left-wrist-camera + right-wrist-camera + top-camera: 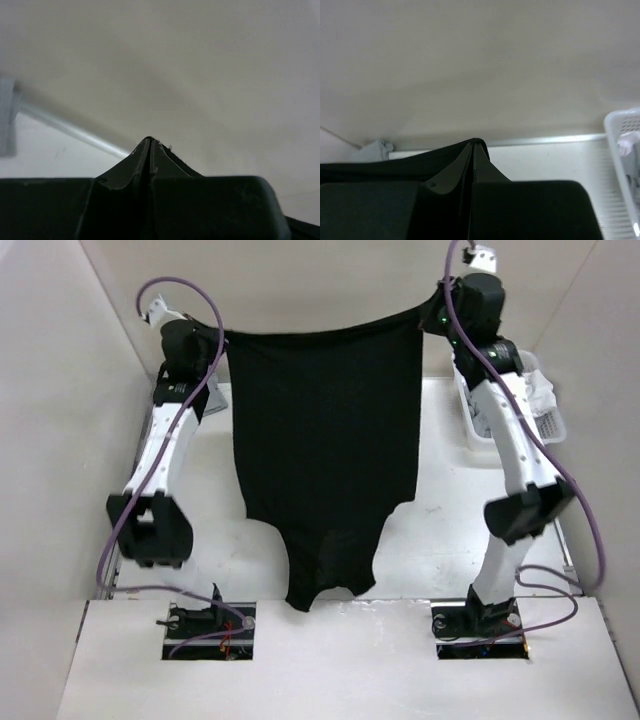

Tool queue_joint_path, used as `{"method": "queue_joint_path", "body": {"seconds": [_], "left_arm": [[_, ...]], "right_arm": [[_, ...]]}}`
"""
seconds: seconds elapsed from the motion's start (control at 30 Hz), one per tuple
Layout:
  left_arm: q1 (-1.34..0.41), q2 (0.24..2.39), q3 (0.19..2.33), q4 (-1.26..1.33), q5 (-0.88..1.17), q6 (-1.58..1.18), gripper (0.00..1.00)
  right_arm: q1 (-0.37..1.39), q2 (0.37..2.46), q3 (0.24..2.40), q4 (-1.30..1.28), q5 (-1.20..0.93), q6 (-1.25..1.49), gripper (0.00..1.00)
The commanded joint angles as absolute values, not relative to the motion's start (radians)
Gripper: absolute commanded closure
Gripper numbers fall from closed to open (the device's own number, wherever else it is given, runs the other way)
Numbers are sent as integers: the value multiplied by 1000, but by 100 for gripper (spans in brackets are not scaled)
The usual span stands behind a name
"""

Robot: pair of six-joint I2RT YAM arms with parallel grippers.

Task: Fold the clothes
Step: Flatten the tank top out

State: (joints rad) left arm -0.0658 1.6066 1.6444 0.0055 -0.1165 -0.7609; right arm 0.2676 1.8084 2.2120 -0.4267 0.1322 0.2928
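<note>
The clothes [325, 450] are one plain black garment, hanging spread out in the air between both raised arms. Its lower end narrows and drapes toward the table's near edge. My left gripper [215, 338] is shut on the garment's upper left corner. My right gripper [428, 312] is shut on the upper right corner. In the left wrist view my gripper [150, 141] has its jaws pressed together with black cloth [177, 160] at the tips. In the right wrist view my gripper [473, 145] is shut with black cloth [395, 167] stretching away to the left.
A white basket [548, 420] with pale garments stands at the right side of the table [440, 530], also seen at the right edge of the right wrist view as the basket [620, 145]. A small grey cloth [376, 149] lies by the back wall. Walls enclose the table on three sides.
</note>
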Motion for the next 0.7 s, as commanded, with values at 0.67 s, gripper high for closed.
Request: {"method": "queue_joint_path", "body": {"seconds": [0.67], "left_arm": [[-65, 1142, 1326, 100, -104, -784, 99]], "right_arm": [[321, 1323, 1746, -281, 9, 385, 98]]}}
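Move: Both hands already hold corners of the tank top's stretched far edge; its middle lies roughly 21 cm right, 23 cm back and 17 cm below the left hand, and about 21 cm left, 23 cm back and 20 cm below the right. Down on the table, the folded grey cloth is some 20 cm ahead and 20 cm left of the left hand, while the laundry basket sits about 12 cm ahead and 22 cm right of the right hand. Both hands finish the downward fling with a short dip, about 3 cm forward and down (the left some 8 cm, the right half that), then turn and sweep back and up together, drawing away from the far wall to end some 14 cm behind and 10 to 13 cm above where they began, the right sinking slightly last. Fingers stay shut on the two corners with the edge kept spread, as both wrists first tip down, then up, the left finishing about 20 degrees higher than it began. ##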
